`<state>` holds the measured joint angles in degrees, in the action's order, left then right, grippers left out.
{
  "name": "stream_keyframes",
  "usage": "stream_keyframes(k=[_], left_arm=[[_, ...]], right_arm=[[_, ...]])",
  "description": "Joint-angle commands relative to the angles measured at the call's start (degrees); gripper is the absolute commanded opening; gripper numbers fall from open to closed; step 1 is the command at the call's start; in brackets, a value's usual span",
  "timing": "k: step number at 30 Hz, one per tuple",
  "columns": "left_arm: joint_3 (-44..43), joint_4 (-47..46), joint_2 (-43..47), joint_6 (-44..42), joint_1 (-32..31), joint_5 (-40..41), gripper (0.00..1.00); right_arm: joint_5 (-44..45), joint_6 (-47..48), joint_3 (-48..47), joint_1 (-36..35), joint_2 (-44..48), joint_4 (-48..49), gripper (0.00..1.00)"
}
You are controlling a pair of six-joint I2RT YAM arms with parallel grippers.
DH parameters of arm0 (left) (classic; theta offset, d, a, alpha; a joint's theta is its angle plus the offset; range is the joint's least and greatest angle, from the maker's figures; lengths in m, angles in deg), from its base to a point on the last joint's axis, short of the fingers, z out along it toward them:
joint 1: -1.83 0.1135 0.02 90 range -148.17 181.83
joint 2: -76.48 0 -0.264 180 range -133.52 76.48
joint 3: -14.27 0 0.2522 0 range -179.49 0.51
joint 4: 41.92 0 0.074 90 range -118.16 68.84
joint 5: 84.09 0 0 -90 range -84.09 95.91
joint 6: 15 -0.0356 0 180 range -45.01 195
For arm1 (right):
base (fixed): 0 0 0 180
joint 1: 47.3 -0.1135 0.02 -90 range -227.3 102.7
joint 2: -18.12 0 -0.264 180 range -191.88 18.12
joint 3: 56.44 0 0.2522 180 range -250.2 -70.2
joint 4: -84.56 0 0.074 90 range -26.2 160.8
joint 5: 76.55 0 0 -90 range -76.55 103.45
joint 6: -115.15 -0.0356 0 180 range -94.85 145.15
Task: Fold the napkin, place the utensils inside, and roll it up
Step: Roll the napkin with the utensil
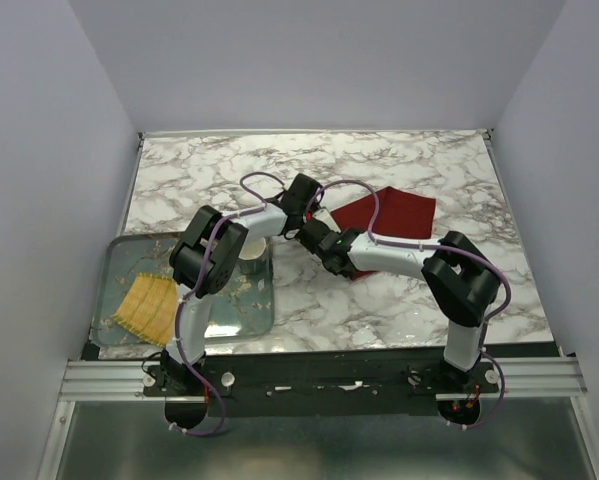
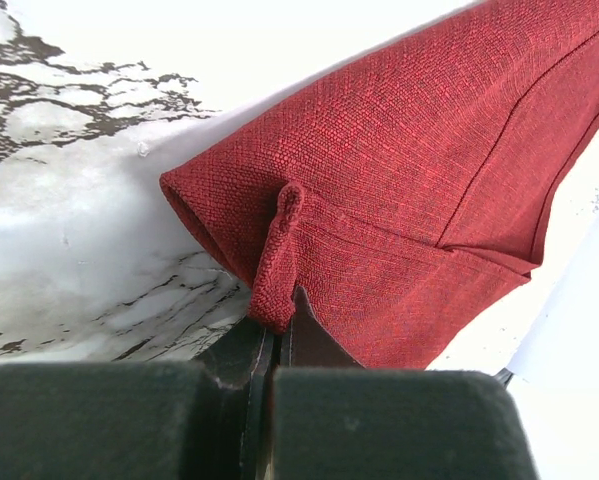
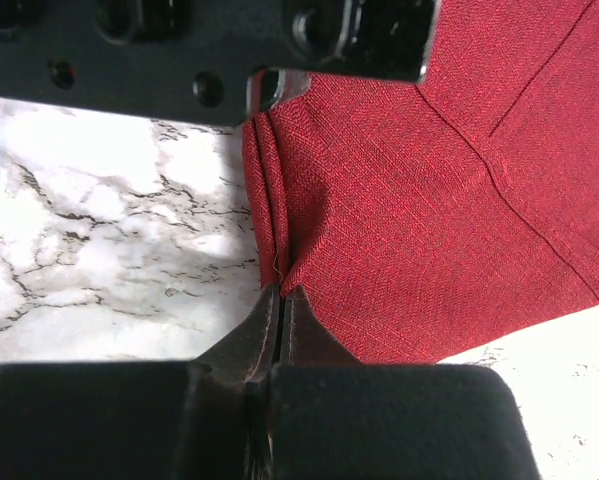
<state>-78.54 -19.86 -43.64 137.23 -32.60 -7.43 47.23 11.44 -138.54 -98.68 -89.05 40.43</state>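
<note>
The dark red napkin lies on the marble table right of centre, its left edge lifted and bunched. My left gripper is at that edge. In the left wrist view it is shut on a rolled hem corner of the napkin. My right gripper sits just nearer, and its jaws are pinched shut on the folded edge of the napkin. The left gripper's black body crosses the top of the right wrist view. The utensils are out of view.
A glass tray lies at the near left with a yellow woven mat in it. A pale cup stands at the tray's right side, partly behind the left arm. Bare marble table stretches behind the napkin.
</note>
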Motion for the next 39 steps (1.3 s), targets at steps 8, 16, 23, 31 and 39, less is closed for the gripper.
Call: stream_keyframes(k=[8, 16, 23, 31, 39], left_arm=[[-3.7, 7.0, 3.0, -7.1, -0.7, 6.7, 0.0], [-7.9, 11.7, 2.4, -9.8, -2.0, 12.2, 0.0], [-9.5, 12.0, 1.3, -9.0, -3.0, 14.3, 0.0], [-8.9, 11.6, 0.6, -8.6, -2.8, 13.5, 0.0], [-5.7, 9.8, 1.6, -8.1, -2.3, 11.1, 0.0]], right_arm=[[-27.0, 2.5, 1.3, 5.8, 3.6, 3.8, 0.0], [-56.3, 2.4, 3.8, 17.4, 3.8, 8.0, 0.01], [-63.6, 2.6, 6.0, 22.7, 2.6, 9.5, 0.01], [-58.7, 1.8, 5.4, 21.1, 6.9, 9.3, 0.27], [-38.1, -1.1, -0.4, 14.7, 8.2, 3.0, 0.47]])
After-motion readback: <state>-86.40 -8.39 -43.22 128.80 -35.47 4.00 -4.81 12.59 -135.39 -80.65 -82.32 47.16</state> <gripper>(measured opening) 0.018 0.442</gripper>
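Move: Both shut grippers already pinch the napkin's left edge, the left one at its far end and the right one at its near end. From the right hand, the napkin's middle lies some 8 cm ahead and 6 cm to the right, about 1 cm lower. The cup stands about 24 cm to its left, roughly level and 3 cm higher. From the left hand, the napkin's middle is about 12 cm to the right and 1 cm back. Keep the right gripper's pinch on the napkin's near end and carry it left some 2 cm, low over the table, rolling the wrist about 50 degrees with its left side rising and the fingers tipping down. Then open it nearly halfway, easing up and a little farther left. Meanwhile hold the far end with the left gripper, rolling slightly the same way and lifting about 1.5 cm. ##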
